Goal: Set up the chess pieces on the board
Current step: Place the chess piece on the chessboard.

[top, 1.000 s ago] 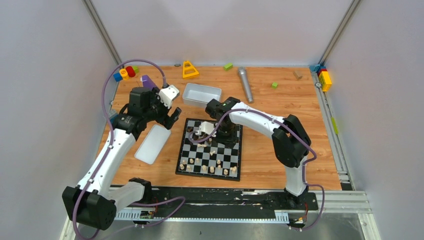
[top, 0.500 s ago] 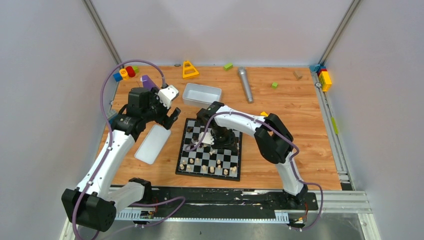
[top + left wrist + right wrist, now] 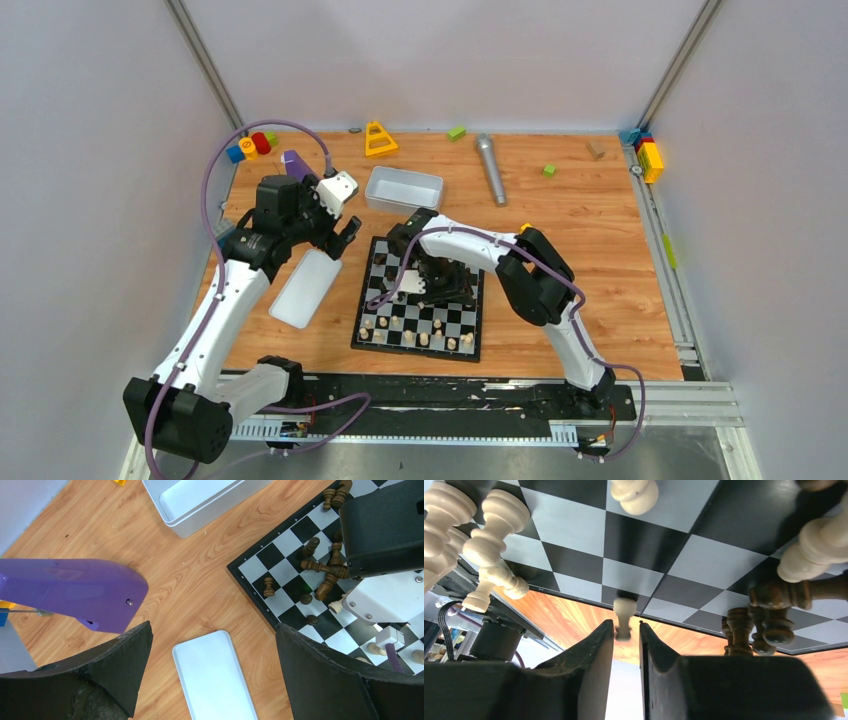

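Observation:
The checkered board (image 3: 358, 331) lies mid-table. Pale chess pieces (image 3: 421, 338) stand along its near rows, and dark ones (image 3: 325, 571) lie heaped at its far left corner. My right gripper (image 3: 412, 284) hangs low over the board's right half. In the right wrist view a pale pawn (image 3: 624, 611) stands between the tips of that gripper (image 3: 625, 626). The jaws are narrowly apart, with a thin gap on one side of the pawn. More pale pieces (image 3: 484, 535) and dark ones (image 3: 769, 615) stand around it. My left gripper (image 3: 212, 628) is wide open and empty above the white lid.
A white lid (image 3: 306, 288) lies left of the board and a white tray (image 3: 403, 188) behind it. A purple piece (image 3: 75, 590) sits beside the left fingers. A grey microphone (image 3: 489, 168), a yellow triangle (image 3: 379, 139) and coloured blocks (image 3: 250, 146) lie along the far edge.
The right arm folded inward and turned its gripper a little over the board. Its jaws have eased slightly apart around the pale pawn. The left arm stayed still.

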`<state>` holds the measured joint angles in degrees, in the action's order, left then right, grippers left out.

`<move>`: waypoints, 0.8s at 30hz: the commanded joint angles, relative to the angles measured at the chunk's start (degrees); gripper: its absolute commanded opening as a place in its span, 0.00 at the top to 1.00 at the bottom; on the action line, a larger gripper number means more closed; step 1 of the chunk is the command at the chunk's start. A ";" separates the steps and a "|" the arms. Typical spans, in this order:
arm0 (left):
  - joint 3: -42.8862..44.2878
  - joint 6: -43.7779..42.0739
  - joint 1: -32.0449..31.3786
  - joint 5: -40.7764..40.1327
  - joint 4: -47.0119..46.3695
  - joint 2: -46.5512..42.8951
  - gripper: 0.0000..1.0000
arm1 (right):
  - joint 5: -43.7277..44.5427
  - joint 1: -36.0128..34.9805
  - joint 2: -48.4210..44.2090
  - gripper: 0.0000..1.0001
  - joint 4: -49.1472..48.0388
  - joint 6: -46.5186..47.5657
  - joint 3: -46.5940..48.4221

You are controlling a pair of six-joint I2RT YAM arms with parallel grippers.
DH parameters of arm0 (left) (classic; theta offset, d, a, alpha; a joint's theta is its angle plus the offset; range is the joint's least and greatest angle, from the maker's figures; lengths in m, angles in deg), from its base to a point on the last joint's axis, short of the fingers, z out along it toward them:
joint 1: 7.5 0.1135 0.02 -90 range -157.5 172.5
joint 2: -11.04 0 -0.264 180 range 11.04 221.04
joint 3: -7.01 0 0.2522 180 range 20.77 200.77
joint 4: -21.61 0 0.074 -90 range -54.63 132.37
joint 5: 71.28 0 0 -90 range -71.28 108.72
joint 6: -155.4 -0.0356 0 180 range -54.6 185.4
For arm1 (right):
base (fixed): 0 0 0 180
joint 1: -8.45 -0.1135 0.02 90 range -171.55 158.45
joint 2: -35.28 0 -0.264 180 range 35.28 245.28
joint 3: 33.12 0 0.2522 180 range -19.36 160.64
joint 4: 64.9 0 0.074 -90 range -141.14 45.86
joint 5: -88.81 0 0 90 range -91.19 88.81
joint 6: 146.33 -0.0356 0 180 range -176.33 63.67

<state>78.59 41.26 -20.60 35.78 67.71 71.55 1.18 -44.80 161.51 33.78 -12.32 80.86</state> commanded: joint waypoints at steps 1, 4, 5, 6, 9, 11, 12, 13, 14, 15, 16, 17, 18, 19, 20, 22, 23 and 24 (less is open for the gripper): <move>0.28 -1.26 0.41 1.01 -0.70 -1.54 0.00 | 0.73 -0.59 0.33 0.69 1.22 0.99 2.73; 0.21 -1.47 0.36 0.95 -0.62 -1.71 0.00 | 0.51 -0.61 0.04 0.60 0.95 0.99 3.32; 0.15 -1.49 0.43 1.00 -0.57 -1.78 0.00 | 0.24 -0.54 -0.20 0.57 0.93 0.99 3.56; 0.07 -1.58 0.39 0.97 -0.60 -1.74 0.00 | 0.12 -0.54 -0.46 0.55 0.80 0.99 3.83; 0.01 -1.68 0.41 0.99 -0.53 -1.88 0.00 | -1.34 -0.18 -1.87 0.53 -0.10 0.55 5.36; -0.06 -1.85 0.41 0.99 -0.46 -1.93 0.00 | -5.40 0.61 -3.34 0.53 -1.29 -0.17 6.33; -0.14 -1.90 0.43 1.08 -0.39 -2.05 0.00 | -7.13 1.18 -4.15 0.52 -2.34 -0.62 6.52; -0.20 -1.99 0.38 1.20 -0.33 -2.10 0.00 | -8.91 1.70 -5.20 0.52 -3.50 -1.12 6.26; -0.28 -2.07 0.37 1.57 -0.12 -2.07 0.00 | -10.62 2.37 -6.26 0.52 -4.99 -1.82 5.66; -0.36 -2.16 0.41 1.83 0.03 -2.07 0.00 | -12.61 2.92 -7.75 0.51 -7.14 -2.35 4.50; -0.46 -2.20 0.43 2.39 0.32 -2.11 0.00 | -14.84 3.47 -9.31 0.51 -9.25 -2.65 2.88; -0.49 -2.15 0.38 2.59 0.47 -2.09 0.00 | -16.93 3.89 -10.94 0.50 -11.89 -3.01 1.04; -0.51 -2.10 0.37 2.86 0.63 -2.14 0.00 | -18.78 4.20 -12.69 0.49 -14.62 -3.50 -1.15; -0.51 -1.89 0.36 2.96 0.69 -2.14 0.00 | -20.25 4.42 -13.99 0.48 -17.29 -3.94 -3.20; -0.47 -1.79 0.36 3.13 0.70 -2.22 0.00 | -21.50 4.50 -15.66 0.47 -20.00 -4.27 -5.16; -0.25 -1.36 0.44 3.48 0.85 -2.38 0.00 | -23.78 4.69 -17.42 0.44 -24.63 -4.73 -8.71; -0.16 -1.11 0.40 3.63 0.92 -2.40 0.00 | -24.94 4.67 -18.22 0.44 -26.89 -4.72 -10.54; 0.01 -0.96 0.44 3.75 0.99 -2.54 0.00 | -25.79 4.67 -18.83 0.43 -28.84 -4.66 -12.06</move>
<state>78.44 40.19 -20.58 37.70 68.17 70.59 -16.43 -39.77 146.47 17.41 -15.71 73.96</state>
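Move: The white pawn is right between the right fingertips, its middle about 1 cm below the hand point, over the board's right-edge square. From that hand a fallen white piece lies some 8 cm left and 1 cm back, a small dark group sits about 6 cm ahead and 1 cm left, and a white corner group stands roughly 7 cm back and 1 cm left. From the left hand, the pawn is about 9 cm back, 23 cm right and 18 cm below. The right fingers, already loosening around the white pawn, open on to a bit over half and come free of it. The hand lingers there briefly, then swings left off the edge square and in over the board, about 5 cm, and climbs nearly 4 cm, while the wrist rolls some 30 degrees so the fingertips swing leftward, with a slight clockwise turn. ##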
